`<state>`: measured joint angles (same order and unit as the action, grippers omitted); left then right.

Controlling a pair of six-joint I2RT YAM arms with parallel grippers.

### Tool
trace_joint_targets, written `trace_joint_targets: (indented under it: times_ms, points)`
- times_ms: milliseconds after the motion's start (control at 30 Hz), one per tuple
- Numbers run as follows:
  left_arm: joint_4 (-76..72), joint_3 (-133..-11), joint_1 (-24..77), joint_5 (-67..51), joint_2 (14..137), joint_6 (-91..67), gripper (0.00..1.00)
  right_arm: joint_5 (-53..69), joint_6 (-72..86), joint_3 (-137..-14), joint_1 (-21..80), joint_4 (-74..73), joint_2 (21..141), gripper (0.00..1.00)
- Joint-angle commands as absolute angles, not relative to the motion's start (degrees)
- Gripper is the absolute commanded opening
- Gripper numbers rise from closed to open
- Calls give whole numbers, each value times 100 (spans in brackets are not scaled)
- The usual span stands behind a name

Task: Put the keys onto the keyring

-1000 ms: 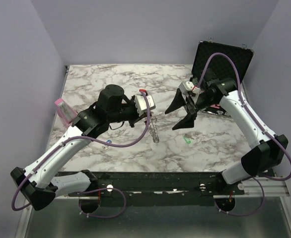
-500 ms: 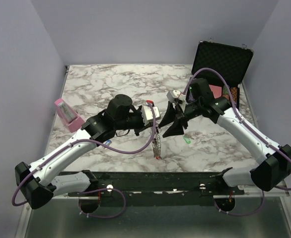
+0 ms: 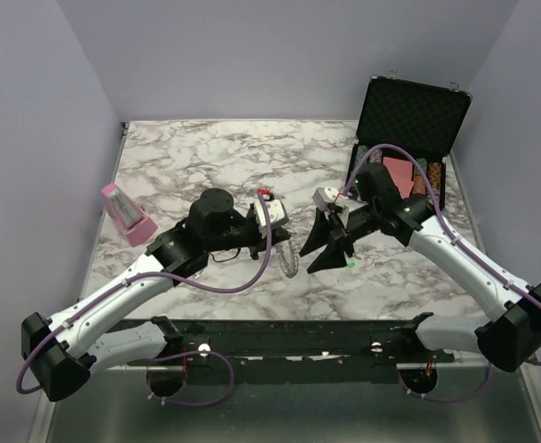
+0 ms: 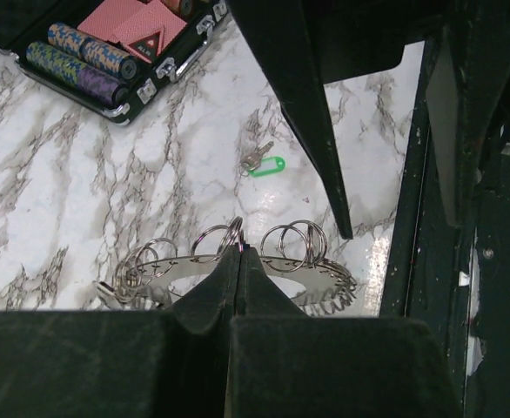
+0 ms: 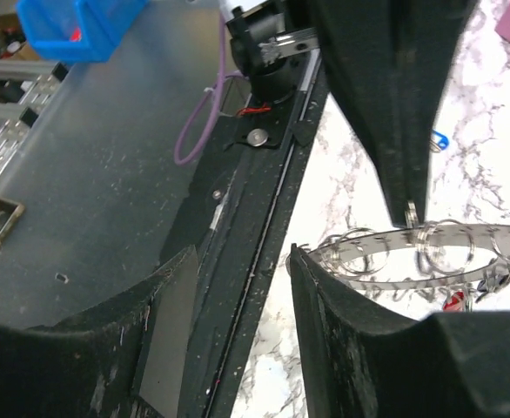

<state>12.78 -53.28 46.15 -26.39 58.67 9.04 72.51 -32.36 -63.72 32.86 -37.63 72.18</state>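
My left gripper (image 3: pixel 286 244) is shut on the keyring (image 3: pixel 291 262), a thin silvery band with several small split rings hanging from it (image 4: pixel 318 277). It hangs well above the marble. A red key head (image 5: pixel 453 300) shows on the keyring's far side. A green key (image 3: pixel 352 262) lies loose on the marble (image 4: pixel 264 163), and a blue key (image 5: pixel 435 137) lies farther left. My right gripper (image 3: pixel 320 245) stands open right beside the keyring (image 5: pixel 238 261). One of its fingers (image 5: pixel 325 305) is near the band's end, with nothing between the jaws.
An open black case (image 3: pixel 409 118) with poker chips and cards stands at the back right (image 4: pixel 107 74). A pink box (image 3: pixel 123 212) sits at the table's left edge. The black front rail (image 5: pixel 264 235) runs under the right gripper.
Both arms have moved toward each other and toward the front middle. The left gripper carried the keyring along. The right gripper's jaws have narrowed and now sit close to the keyring.
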Motion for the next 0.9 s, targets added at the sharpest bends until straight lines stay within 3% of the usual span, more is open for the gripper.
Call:
trace_joint_targets:
  times_ms: [0, 233, 467, 633, 767, 867]
  points:
    - [738, -5221, 4623, -2883, 5617, 660, 0, 7532, -3805, -6328, 3419, -4342, 7031, 56]
    - [572, -5045, 4614, -2900, 5476, 449, 0, 7295, -3762, -6276, 3454, -4307, 6952, 61]
    - [141, -4633, 4614, -3059, 5274, 79, 0, 6233, -2787, -6565, 3375, -3691, 6882, 73]
    - [27, -4448, 4623, -3067, 5116, 26, 0, 6109, -2550, -6557, 3270, -3560, 6908, 80]
    - [26, -4403, 4614, -3041, 5063, -167, 0, 6826, -2392, -6048, 3278, -3305, 6996, 84]
    - [-114, -4386, 4614, -2971, 5054, -211, 0, 7224, -2294, -5933, 3305, -3225, 6979, 82]
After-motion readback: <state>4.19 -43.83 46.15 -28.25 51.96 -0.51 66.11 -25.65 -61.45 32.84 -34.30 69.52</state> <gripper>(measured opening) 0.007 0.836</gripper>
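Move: The keyring, already pinched in the left fingers, has its middle about 3 cm back, 1 cm right and 2 cm below that hand. From the right hand the keyring's middle is some 5 cm left and 2 cm ahead, nearly level in height. The green-tagged keys lie on the table roughly 13 cm to the right hand's right, 7 cm ahead and 18 cm below. Right hand goes back 1.5 cm, then forward 3, opening wider; left draws the held keyring back 2 cm. ##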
